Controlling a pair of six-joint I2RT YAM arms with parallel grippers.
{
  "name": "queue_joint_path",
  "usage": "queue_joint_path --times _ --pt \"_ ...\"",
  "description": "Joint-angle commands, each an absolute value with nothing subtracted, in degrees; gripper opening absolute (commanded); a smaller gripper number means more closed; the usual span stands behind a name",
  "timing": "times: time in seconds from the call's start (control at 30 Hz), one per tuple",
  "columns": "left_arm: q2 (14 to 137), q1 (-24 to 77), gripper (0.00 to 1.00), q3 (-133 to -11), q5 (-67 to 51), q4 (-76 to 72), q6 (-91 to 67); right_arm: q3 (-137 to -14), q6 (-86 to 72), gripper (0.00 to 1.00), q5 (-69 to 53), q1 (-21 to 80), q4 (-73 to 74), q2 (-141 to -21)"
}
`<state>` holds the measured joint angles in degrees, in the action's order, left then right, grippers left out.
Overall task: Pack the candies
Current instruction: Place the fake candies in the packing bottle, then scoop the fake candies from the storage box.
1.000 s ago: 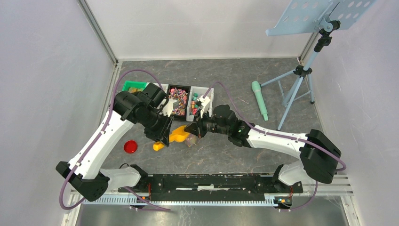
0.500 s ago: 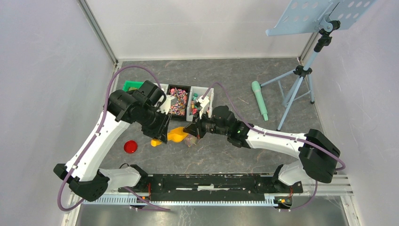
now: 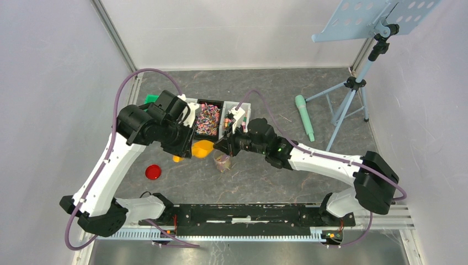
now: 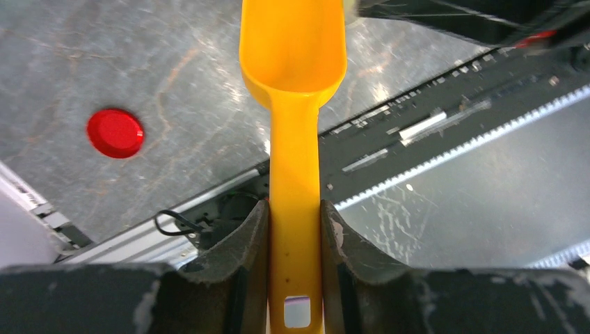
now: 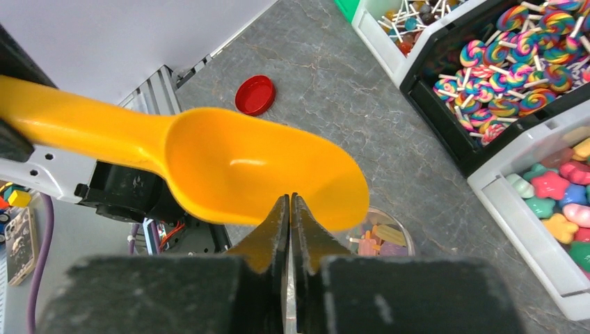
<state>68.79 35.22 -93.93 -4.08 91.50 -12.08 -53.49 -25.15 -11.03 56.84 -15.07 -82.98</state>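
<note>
My left gripper [image 4: 294, 209] is shut on the handle of the orange scoop [image 4: 293, 56], held level above the table; its bowl [image 5: 257, 167] is empty. The scoop [image 3: 203, 148] hangs just left of my right gripper [image 3: 219, 148]. The right gripper's [image 5: 290, 198] jaws stand almost together with nothing between them, above a small clear jar [image 5: 389, 240] holding a few candies [image 5: 379, 240]. The jar [image 3: 222, 162] stands alone on the table. More candies fill the white bin [image 5: 556, 202], and lollipops fill the black bin [image 5: 501, 76].
A red round lid [image 3: 153, 171] lies on the table to the left. The bins [image 3: 208, 118] sit in a row behind both grippers, with a green bin [image 3: 150, 99] at the left end. A green cylinder [image 3: 304, 117] and a tripod stand [image 3: 353, 94] are at the right.
The left arm has lifted the scoop and drawn it back towards the bins. The right gripper has risen off the jar, which stays on the table.
</note>
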Motion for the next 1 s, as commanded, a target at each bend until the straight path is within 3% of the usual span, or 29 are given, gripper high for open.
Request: queue_joint_path --times 0.0,0.17,0.33,0.63,0.97 --pt "66.28 35.13 0.02 -96.73 5.53 87.93 -8.88 -56.76 -22.4 0.26 -9.67 53.65 -10.65 -76.34" --pt "68.89 34.3 0.02 -95.67 14.79 87.1 -5.97 -54.05 -21.03 0.71 -4.77 50.88 -5.7 -66.38" --pt "71.72 30.62 0.02 -92.59 13.28 79.89 -4.75 -49.86 -18.62 0.96 0.65 50.65 1.5 -54.68" --pt "72.97 11.22 0.02 -89.58 5.4 67.82 1.3 -45.12 -10.38 0.98 10.49 50.6 13.43 -41.52" --pt "76.35 0.13 0.02 -90.25 14.39 69.17 7.5 -45.58 -6.59 0.98 14.13 50.57 20.8 -37.71"
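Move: My left hand pinches the yellow scoop by its handle; the green bin lies about 28 cm ahead of it, 17 cm to its left and 20 cm below. The stick-candy bin is equally far out but only 6 cm left, and the red lid about 4 cm ahead and 18 cm left. My right hand hovers right over the bottle, its middle some 11 cm below, with the scoop's bowl about 6 cm to the left. I take the emptied scoop away from the bottle with my left hand, about 14 cm forward and 14 cm left towards the green bin, mostly forward first and then more to the left, turning the wrist about 25 degrees counter-clockwise and keeping my grip. My right hand backs off some 21 cm to the right, arching up about 12 cm and then halfway down, while its nearly shut fingers spread wide and the wrist swings clockwise. ##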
